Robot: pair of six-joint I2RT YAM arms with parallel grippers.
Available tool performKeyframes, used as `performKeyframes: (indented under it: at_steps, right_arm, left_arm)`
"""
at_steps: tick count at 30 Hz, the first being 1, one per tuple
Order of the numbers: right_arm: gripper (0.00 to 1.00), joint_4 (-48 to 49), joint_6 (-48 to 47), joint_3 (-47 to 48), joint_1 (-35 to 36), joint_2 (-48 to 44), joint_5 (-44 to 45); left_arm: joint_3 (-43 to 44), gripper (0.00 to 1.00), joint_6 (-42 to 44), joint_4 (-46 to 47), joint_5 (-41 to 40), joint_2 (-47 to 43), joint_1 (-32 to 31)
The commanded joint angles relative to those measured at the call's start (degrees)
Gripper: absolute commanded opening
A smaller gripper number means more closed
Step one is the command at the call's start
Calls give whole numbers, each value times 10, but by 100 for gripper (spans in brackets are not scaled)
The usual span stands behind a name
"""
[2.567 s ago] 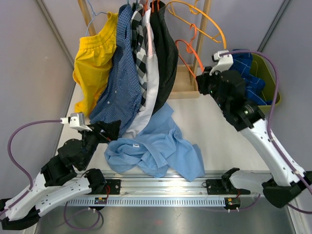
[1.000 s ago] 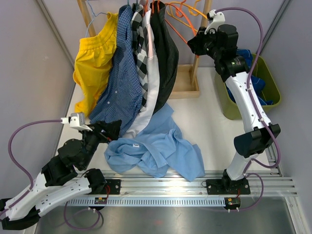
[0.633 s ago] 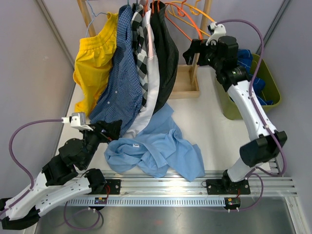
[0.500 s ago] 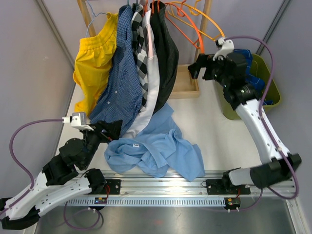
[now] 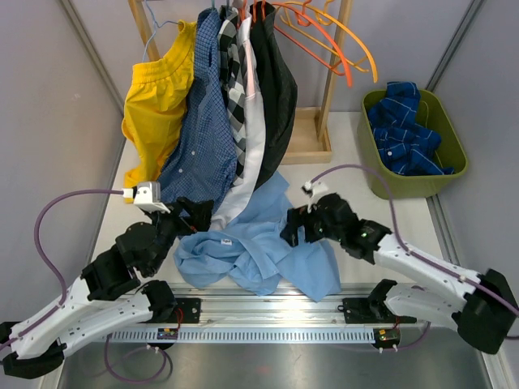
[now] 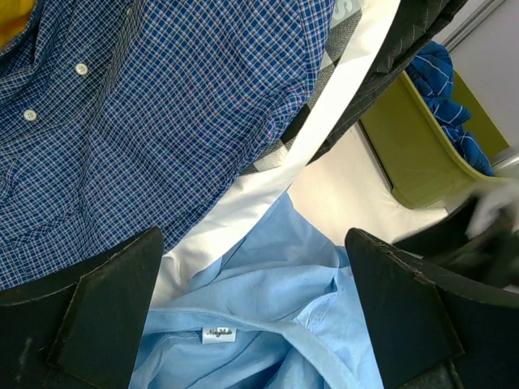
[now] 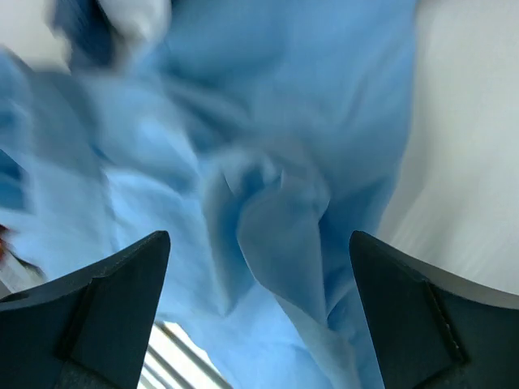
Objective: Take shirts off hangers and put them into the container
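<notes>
A light blue shirt (image 5: 259, 251) lies crumpled on the table, off any hanger. My left gripper (image 5: 197, 215) stands open at its left edge, with the collar label below its jaws (image 6: 253, 243). Over the shirt's right side my right gripper (image 5: 293, 231) is open, and blurred blue cloth fills the gap (image 7: 259, 239). Yellow (image 5: 158, 97) shorts and dark blue check (image 5: 199, 121), black-and-white check (image 5: 235, 73), white (image 5: 251, 138) and black (image 5: 276, 89) shirts hang on the rack. Bare orange hangers (image 5: 332, 40) hang at its right end. The olive-green container (image 5: 409, 185) holds a blue striped shirt (image 5: 403, 130).
The wooden rack's post (image 5: 332, 81) and base (image 5: 304, 146) stand at the back centre. Grey walls close in on both sides. A metal rail (image 5: 268, 304) runs along the near edge. The container's wall (image 6: 405, 154) shows in the left wrist view.
My right arm has swung down from the hangers near the container to the light blue shirt, its jaws now open. An orange hanger stays on the rack. My left gripper has shifted slightly right.
</notes>
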Motion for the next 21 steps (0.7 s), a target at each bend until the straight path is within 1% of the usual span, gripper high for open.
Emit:
performKeyframes:
  at_steps: [1, 3, 4, 5, 12, 13, 15, 16, 18, 20, 21]
  right_arm:
    - [99, 62, 83, -50, 48, 38, 21]
    - [100, 105, 97, -71, 67, 64, 21]
    - [99, 121, 108, -77, 72, 93, 22]
    - [99, 155, 114, -84, 74, 109, 20]
    - [99, 263, 142, -96, 88, 251, 7]
    - [97, 271, 144, -94, 90, 279, 4]
    - [94, 303, 146, -93, 90, 304, 1]
    - [88, 309, 148, -91, 90, 327, 2]
    - [81, 330, 152, -88, 90, 346, 1]
    - [67, 345, 156, -86, 90, 370, 1]
    - [55, 344, 158, -84, 90, 376, 7]
  left_arm:
    - [26, 99, 1, 36, 6, 10, 0]
    - [29, 99, 1, 32, 4, 11, 0]
    - [30, 99, 0, 32, 4, 13, 0]
    - [31, 99, 0, 31, 3, 14, 0]
    - [30, 99, -3, 24, -3, 8, 0]
    - [29, 99, -2, 25, -4, 8, 0]
    - [28, 99, -3, 22, -5, 7, 0]
    - [27, 99, -5, 23, -5, 6, 0]
    - [26, 99, -6, 19, -6, 5, 0]
    - [23, 99, -8, 17, -8, 1, 0]
    - [22, 99, -8, 18, -9, -2, 0]
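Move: The blue shirt lies crumpled on the table; its middle is some 9 cm to the right hand's left, about 1 cm nearer the base and 15 cm below it. The black garment's hem hangs roughly 14 cm ahead and 9 cm left of that hand, the white garment's lower end about 5 cm ahead and 19 cm left. From the idle left hand, the shirt's middle is around 13 cm to the right, 1 cm ahead and 27 cm below. Down fast and a little back first, the open right gripper drops onto the blue shirt, tipping its fingers some 15 degrees further down. It then sweeps left and slightly forward along the cloth while still sinking, about 14 cm lower and 8 cm left in all, and late on begins closing around a raised fold, still over half open. ##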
